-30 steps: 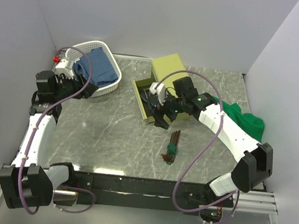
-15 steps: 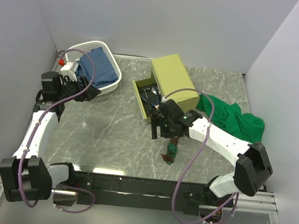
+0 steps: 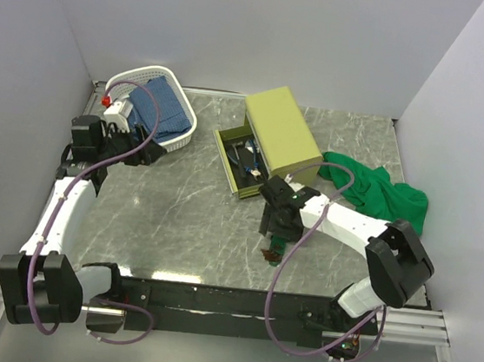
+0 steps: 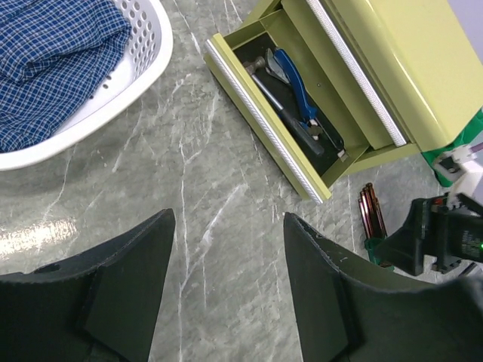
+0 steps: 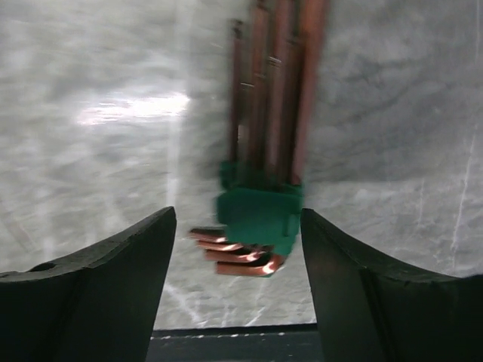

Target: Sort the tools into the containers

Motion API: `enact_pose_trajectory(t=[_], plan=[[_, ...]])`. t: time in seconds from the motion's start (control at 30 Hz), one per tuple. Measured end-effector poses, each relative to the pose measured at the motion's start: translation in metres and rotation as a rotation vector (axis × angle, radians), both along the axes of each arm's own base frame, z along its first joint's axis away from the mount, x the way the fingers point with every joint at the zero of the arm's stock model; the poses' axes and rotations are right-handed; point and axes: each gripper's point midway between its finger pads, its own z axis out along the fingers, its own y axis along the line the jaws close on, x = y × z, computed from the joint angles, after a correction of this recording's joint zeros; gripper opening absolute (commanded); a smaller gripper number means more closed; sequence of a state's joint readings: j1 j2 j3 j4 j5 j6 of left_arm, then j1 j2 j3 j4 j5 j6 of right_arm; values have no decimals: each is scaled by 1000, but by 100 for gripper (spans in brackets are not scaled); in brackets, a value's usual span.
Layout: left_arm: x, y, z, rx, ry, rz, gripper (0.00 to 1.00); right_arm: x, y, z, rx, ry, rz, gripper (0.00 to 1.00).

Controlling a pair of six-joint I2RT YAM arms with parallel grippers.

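The hex key set (image 5: 260,204), copper-coloured keys in a green holder, lies on the table between the fingers of my right gripper (image 5: 238,219). That gripper is open and straddles the holder, with a gap on the left side. From above, the right gripper (image 3: 275,228) hides most of the hex key set (image 3: 274,253). The olive-green chest (image 3: 283,131) has its lower drawer (image 4: 260,121) pulled out, with blue-handled pliers (image 4: 298,94) and a black tool (image 4: 273,94) inside. My left gripper (image 4: 226,226) hangs open above bare table beside the white basket (image 3: 182,130).
The basket (image 4: 147,64) holds a blue checked cloth (image 4: 53,60). A green cloth (image 3: 385,195) lies crumpled at the right, beside the chest. Walls close in the table on the left, back and right.
My right arm has swung from the open drawer down towards the near edge and now sits over the hex key set. The left arm has shifted slightly by the basket.
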State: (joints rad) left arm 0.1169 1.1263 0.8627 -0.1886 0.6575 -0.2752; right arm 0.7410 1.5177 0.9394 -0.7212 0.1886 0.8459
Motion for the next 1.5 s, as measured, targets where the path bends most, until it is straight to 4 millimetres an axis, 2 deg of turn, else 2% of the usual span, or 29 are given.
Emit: enact_pose_trajectory(t=[0.07,0.17,0.27,0.33,0.4,0.67,0.8,0.87,0.93,1.1,1.23,1.27,1.33,1.4,1.5], plan=[[0,0,1,0,2,-2,65,-6,-9,-11,-20,33,-20,73],[-1,-1,1,0,5,-3,65,-9,-19,-25,-22,55,-47,67],[-1,-2,0,-1,7,-5,65,-4,-17,-31,15,57,-50,57],[-1,-3,0,-1,7,-8,65,-3,-16,-32,28,54,-27,34],[-1,-3,0,-1,8,-9,65,-3,-15,-33,40,56,-10,0],[-1,-2,0,11,5,0,65,-5,-12,-29,57,57,96,0],[-4,-1,10,27,-35,1,65,-12,-1,-21,77,54,219,0],[-7,-1,17,32,-59,1,65,-14,11,-9,92,29,307,0],[-8,-1,21,36,-75,1,65,-10,27,13,118,-20,390,0],[-8,0,26,48,-91,1,65,13,78,87,212,-216,555,0],[-5,1,41,63,-126,-3,66,36,112,143,260,-361,626,0],[-5,1,46,65,-137,-3,66,48,120,156,258,-402,631,0],[-5,1,54,68,-154,-2,66,71,135,171,253,-458,624,0],[-6,1,61,70,-166,-1,66,97,147,176,237,-490,601,0],[-11,1,66,73,-176,2,66,128,156,165,189,-494,579,0]])
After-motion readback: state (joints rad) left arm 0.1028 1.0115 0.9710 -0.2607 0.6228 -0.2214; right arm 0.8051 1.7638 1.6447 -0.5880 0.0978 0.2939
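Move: The hex key set lies almost under my open right hand: its green holder is about 3 cm below, 1 cm to the right and hardly 1 cm back. The open drawer is some 18 cm ahead of this hand and 9 cm to its left, with the cabinet roughly 23 cm ahead and 1 cm left. The green cloth lies 14 cm ahead, 23 cm right. From my left hand the hex key set is about 13 cm back, 32 cm right and 22 cm below. I sink my right hand the last 3 cm, easing slightly right, and pinch the hex key set's green holder between the fingers. Then I lift it some 20 cm while swinging left and forward towards the open drawer, turning counter-clockwise and tilting the fingers up and outward by about 30 degrees. Meanwhile I raise my empty left hand about 6 cm. ##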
